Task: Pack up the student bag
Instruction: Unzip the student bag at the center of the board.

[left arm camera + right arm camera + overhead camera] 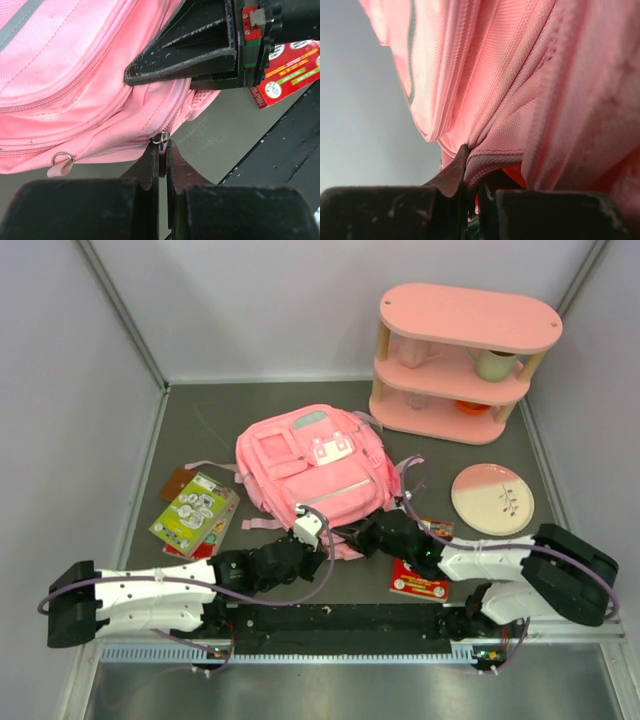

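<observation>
The student bag (310, 465), a pink backpack with front pockets, lies flat in the middle of the table. Both grippers meet at its near edge. My left gripper (322, 533) is shut on a small metal zipper pull (162, 137) at the end of a zip line on the bag (75, 75). My right gripper (362, 537) is shut on a fold of the bag's pink fabric (495, 160) beside a zip seam. In the left wrist view the right gripper's black fingers (185, 55) press against the bag just above the zipper pull.
A green book (195, 508) lies left of the bag over a brown item (180, 483). A red booklet (418, 582) lies near the right arm. A pink-and-white plate (492, 498) sits at the right, and a pink oval shelf unit (462, 360) with cups stands at the back right.
</observation>
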`<state>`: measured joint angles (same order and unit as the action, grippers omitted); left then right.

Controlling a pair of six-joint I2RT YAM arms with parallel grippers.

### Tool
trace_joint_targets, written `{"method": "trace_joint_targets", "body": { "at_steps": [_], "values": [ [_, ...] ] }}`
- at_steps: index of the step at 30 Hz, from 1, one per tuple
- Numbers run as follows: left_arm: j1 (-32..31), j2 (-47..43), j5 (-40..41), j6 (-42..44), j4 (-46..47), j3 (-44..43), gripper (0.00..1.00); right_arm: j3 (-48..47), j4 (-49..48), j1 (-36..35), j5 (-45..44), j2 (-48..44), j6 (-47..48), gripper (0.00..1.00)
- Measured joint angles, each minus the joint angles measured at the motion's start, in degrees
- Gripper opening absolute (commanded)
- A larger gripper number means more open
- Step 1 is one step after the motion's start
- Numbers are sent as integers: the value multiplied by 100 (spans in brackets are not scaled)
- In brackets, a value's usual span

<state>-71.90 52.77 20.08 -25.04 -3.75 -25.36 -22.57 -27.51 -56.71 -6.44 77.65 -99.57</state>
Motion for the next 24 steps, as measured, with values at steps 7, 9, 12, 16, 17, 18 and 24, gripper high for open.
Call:
{"method": "trace_joint_targets", "body": {
  "at_steps": [7, 9, 12, 16, 17, 18, 24],
  "values": [
    [-79, -223, 358, -326, 118, -2, 0, 79, 461, 42, -789, -1344, 750, 0],
    [-92, -243, 697, -603, -52, -9, 0, 79, 662, 127, -925, -1674, 949, 0],
    [-98, -243, 1274, -1080, -507, -68, 0, 79, 951, 317, -909, -2006, 1134, 0],
    [-37, -243, 1882, -1657, -1075, -249, 0, 79, 1106, 387, -820, -2205, 1292, 0],
    [50, -243, 1989, -1792, -1220, -293, 0, 79, 1123, 400, -789, -2232, 1311, 0],
    [168, -243, 2055, -1895, -1329, -315, 0, 79, 1134, 413, -772, -2258, 1333, 0],
    [946, -240, 2129, -2149, -1596, -319, 0, 79, 1274, 446, -702, -2404, 1419, 0]
  ]
}}
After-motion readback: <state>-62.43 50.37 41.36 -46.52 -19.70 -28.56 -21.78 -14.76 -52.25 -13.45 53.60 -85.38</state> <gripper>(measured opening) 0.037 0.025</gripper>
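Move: The left hand already grips the zipper pull at the student bag's near edge; the bag's near-left corner, where the seam leads, lies about 8 cm ahead of that hand and 12 cm to its left, roughly level with it. A loose strap end lies some 16 cm left, 5 cm ahead and 8 cm below. The right hand pinches the bag's fabric, with the pull roughly 4 cm back and 2 cm left of it; from there the red book is about 20 cm right, 7 cm back and 9 cm lower. With the pull still pinched, the left hand first rises a little, then draws it left and forward along the near seam towards the bag's near-left corner, about 11 cm in all, swinging nearly 40 degrees counter-clockwise as the seam bends and easing back down. Meanwhile the right hand keeps its pinch on the edge of the opening and hauls it up some 7 cm and 5–6 cm to the right, a little forward too, its fingers tipping upward, then all but stops and holds the fabric up against the left hand's pull. ##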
